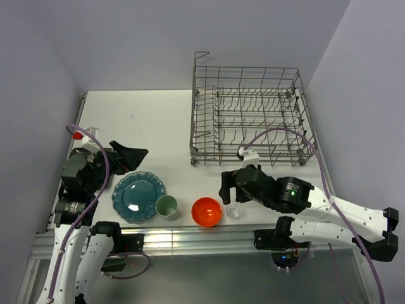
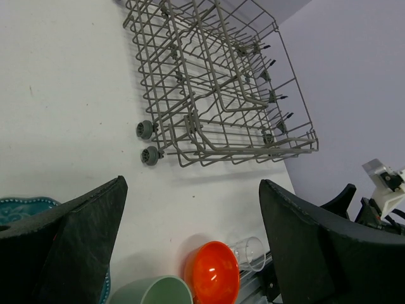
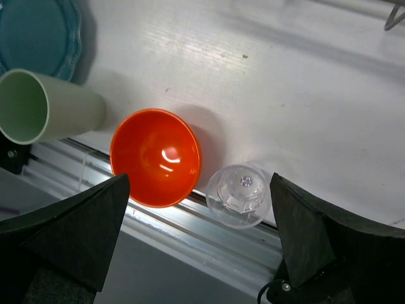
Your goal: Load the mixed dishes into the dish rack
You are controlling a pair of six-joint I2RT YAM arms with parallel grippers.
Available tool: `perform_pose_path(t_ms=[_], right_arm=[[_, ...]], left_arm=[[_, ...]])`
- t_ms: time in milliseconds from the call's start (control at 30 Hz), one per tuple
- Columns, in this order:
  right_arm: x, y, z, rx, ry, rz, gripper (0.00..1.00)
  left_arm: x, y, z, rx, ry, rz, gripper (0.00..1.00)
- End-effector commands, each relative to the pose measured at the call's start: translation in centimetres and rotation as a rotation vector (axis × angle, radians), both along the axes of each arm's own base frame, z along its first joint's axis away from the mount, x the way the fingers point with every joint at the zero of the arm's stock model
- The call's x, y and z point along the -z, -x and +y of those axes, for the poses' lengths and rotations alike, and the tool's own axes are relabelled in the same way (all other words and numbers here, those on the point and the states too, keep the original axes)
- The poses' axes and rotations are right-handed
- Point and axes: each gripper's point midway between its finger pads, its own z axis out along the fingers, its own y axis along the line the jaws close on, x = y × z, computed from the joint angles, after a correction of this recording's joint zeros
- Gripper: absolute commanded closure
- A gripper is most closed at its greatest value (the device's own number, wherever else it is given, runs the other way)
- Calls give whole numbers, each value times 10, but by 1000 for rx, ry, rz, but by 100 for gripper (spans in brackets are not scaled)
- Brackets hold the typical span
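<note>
The grey wire dish rack (image 1: 247, 117) stands at the back right, with no dishes in it. Along the table's front edge lie the teal scalloped plate (image 1: 138, 196), pale green cup (image 1: 166, 207), orange-red bowl (image 1: 207, 211) and small clear glass (image 1: 234, 211). The black square plate is out of view. My left gripper (image 1: 128, 158) is open and empty, above the plate's far edge. My right gripper (image 1: 231, 189) is open and empty, hovering just above the glass (image 3: 239, 195) and bowl (image 3: 155, 158). The left wrist view shows the rack (image 2: 218, 147), bowl (image 2: 212, 272) and glass (image 2: 250, 252).
A metal rail (image 1: 190, 240) runs along the table's near edge, right beside the bowl and glass. Lilac walls close in the left, back and right. The rack stands on small wheels (image 2: 146, 130). The cup (image 3: 44, 107) stands next to the plate (image 3: 38, 31).
</note>
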Motion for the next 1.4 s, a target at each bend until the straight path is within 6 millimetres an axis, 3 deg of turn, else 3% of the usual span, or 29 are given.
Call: perform_pose_path(t_ms=[0,167,233,467,567,833,1000,1233,1333,1367], right_arm=[[-9,-11,-12,99,-33,-67,0],[-1,-11,-4,69,-21,-54,0],[12,-10,-2,54,19,-33,0],[42,-3,42,-102,0,12,2],[54,-5,51,-134,11,12,2],[86,-14,63,-171,126,22,10],[109,-15,57,-180,196,32,22],[127,-12,65,-236,207,51,42],[133,-12,67,-248,228,60,55],[134,-12,69,-253,225,63,68]], left_arm=[[-8,-1,-2,23,-9,-47,8],[-6,2,-4,29,4,-45,7],[-8,4,-4,34,11,-49,7],[-7,7,-8,57,25,-49,7],[-4,9,-11,75,29,-42,7],[5,14,-13,91,34,-31,7],[7,14,-12,93,23,-28,6],[8,14,-14,105,24,-31,7],[5,16,-14,108,29,-38,6],[4,16,-14,108,28,-42,6]])
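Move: The orange bowl lies about 11 cm to the right hand's left, about 1 cm nearer the base and some 15 cm below. The clear glass stands almost straight under that hand, about 1 cm to its right. The green cup is about 26 cm left of the hand, level with it in reach and 13 cm lower. From the left hand the bowl is about 27 cm right, 10 cm back and 26 cm down. Closing from wide open to under half, the right fingers come astride the bowl's right-hand rim, one inside and one outside; a firm pinch can't be made out yet. After a tiny lift the hand sinks about 13 cm and swings some 6 cm left, off the glass, tilting its left side down and turning about 15 degrees counter-clockwise. The open left hand eases down and back a couple of centimetres. ##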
